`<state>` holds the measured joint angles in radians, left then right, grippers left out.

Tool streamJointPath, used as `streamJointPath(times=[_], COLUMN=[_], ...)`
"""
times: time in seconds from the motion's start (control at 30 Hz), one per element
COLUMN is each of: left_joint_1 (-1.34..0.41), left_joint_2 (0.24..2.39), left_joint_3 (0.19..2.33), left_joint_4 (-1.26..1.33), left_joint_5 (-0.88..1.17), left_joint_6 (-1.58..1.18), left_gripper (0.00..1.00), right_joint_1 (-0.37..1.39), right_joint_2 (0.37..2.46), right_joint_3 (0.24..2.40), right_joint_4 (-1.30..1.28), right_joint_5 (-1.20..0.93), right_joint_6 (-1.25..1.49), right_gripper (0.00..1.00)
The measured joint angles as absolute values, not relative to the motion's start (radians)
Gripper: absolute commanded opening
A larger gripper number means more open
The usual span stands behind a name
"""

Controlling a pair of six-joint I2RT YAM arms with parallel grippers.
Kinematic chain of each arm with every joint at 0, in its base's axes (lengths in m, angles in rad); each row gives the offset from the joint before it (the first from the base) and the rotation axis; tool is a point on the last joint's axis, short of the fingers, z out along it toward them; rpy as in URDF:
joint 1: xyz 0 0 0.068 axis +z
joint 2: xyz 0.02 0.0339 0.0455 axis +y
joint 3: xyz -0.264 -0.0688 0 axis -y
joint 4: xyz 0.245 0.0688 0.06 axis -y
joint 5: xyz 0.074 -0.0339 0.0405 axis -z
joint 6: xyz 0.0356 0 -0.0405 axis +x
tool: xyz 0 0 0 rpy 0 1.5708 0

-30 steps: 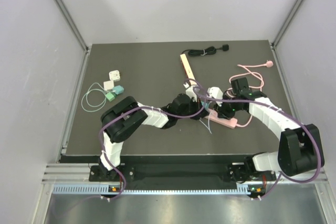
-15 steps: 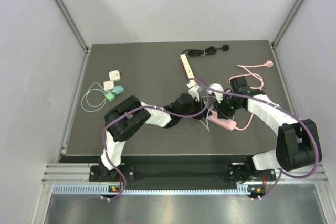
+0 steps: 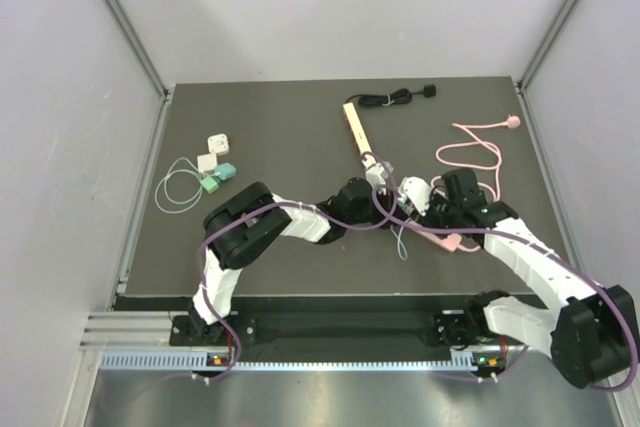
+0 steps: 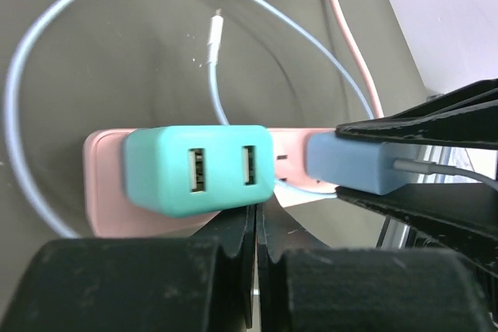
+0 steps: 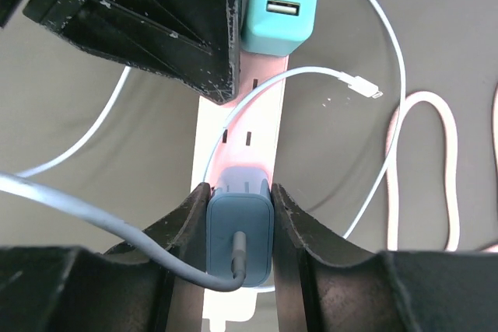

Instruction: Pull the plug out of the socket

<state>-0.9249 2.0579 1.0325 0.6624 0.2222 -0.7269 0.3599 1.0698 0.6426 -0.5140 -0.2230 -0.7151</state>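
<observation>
A pink power strip (image 5: pixel 243 126) lies on the dark table; it also shows in the top view (image 3: pixel 441 239). A blue plug (image 5: pixel 240 235) with a grey cable sits on it. My right gripper (image 5: pixel 240 215) is shut on the blue plug, one finger on each side. I cannot tell whether its prongs are still in the socket. A teal USB charger (image 4: pixel 198 169) is plugged into the strip beside it. My left gripper (image 4: pixel 255 227) is shut and empty, its tips pressed against the strip's side just below the teal charger.
A pale lightning cable (image 4: pixel 214 36) loops round the strip. The strip's pink cord (image 3: pixel 470 152) coils at the back right. A cream strip (image 3: pixel 354 127) with a black cord (image 3: pixel 400 97) lies at the back. White and teal chargers (image 3: pixel 215 162) lie at the left.
The right arm has swung its elbow toward the near edge while holding the blue plug. The left gripper has shifted right along the strip. The strip has turned slightly.
</observation>
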Motion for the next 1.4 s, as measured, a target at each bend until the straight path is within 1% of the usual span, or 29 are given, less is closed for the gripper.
streamJointPath(times=[0.1, 0.23, 0.43, 0.57, 0.7, 0.9, 1.0, 1.03, 1.13, 1.17, 1.27, 1.4], left_joint_1=[-0.925, -0.920, -0.903, -0.902, -0.902, -0.902, -0.903, -0.903, -0.902, -0.902, -0.899, -0.897], left_joint_2=[2.065, 2.073, 2.089, 2.102, 2.103, 2.102, 2.092, 2.083, 2.022, 1.998, 1.931, 1.829], left_joint_3=[1.042, 1.048, 1.076, 1.099, 1.112, 1.117, 1.108, 1.100, 1.074, 1.068, 1.061, 1.061], left_joint_4=[0.659, 0.652, 0.632, 0.619, 0.595, 0.588, 0.593, 0.591, 0.533, 0.498, 0.375, 0.262], left_joint_5=[0.224, 0.224, 0.215, 0.211, 0.213, 0.216, 0.207, 0.200, 0.183, 0.178, 0.163, 0.154], left_joint_6=[-0.726, -0.732, -0.730, -0.725, -0.721, -0.707, -0.703, -0.701, -0.678, -0.667, -0.627, -0.578], left_gripper=[0.00, 0.00, 0.00, 0.00, 0.00, 0.00, 0.18, 0.27, 0.40, 0.47, 0.58, 0.65], right_joint_1=[0.360, 0.345, 0.278, 0.252, 0.252, 0.259, 0.259, 0.259, 0.252, 0.248, 0.234, 0.217], right_joint_2=[1.071, 1.152, 1.304, 1.358, 1.340, 1.176, 1.119, 1.114, 1.111, 1.108, 1.093, 1.076], right_joint_3=[0.645, 0.699, 0.815, 0.865, 0.866, 0.865, 0.874, 0.879, 0.892, 0.899, 0.939, 1.059], right_joint_4=[-0.524, -0.559, -0.608, -0.641, -0.643, -0.657, -0.670, -0.677, -0.688, -0.694, -0.716, -0.747], right_joint_5=[-0.208, -0.220, -0.309, -0.350, -0.387, -0.448, -0.457, -0.456, -0.450, -0.449, -0.445, -0.450], right_joint_6=[-0.713, -0.697, -0.662, -0.640, -0.631, -0.646, -0.657, -0.660, -0.664, -0.666, -0.669, -0.669], right_gripper=[0.00, 0.00, 0.00, 0.00, 0.00, 0.00, 0.00, 0.00, 0.00, 0.00, 0.00, 0.00])
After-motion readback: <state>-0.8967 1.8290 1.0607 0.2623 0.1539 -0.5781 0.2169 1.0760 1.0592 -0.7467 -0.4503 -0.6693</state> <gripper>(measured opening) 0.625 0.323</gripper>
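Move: The right hand already pinches the blue plug between its fingers, roughly at the hand point; the pink strip's middle is some 2 cm ahead, 2 cm left and 4 cm below. The teal charger on the strip's far-left end stands about 5 cm ahead and 6 cm left of the right hand. From the closed left fingertips, beside the strip, the blue plug is roughly 6 cm right and 3 cm back, the teal charger about 2 cm ahead. Keeping its pinch on the blue plug, the right hand rocks about 2 cm forward, fingers tipping some 15 degrees steeper, then pulls up out of the pink strip to roughly 13 cm, easing the tilt back and drifting forward late. The left fingertips, shut against the strip beside the teal charger, shift 2 cm forward, then open and back away left and up as the right hand climbs. ##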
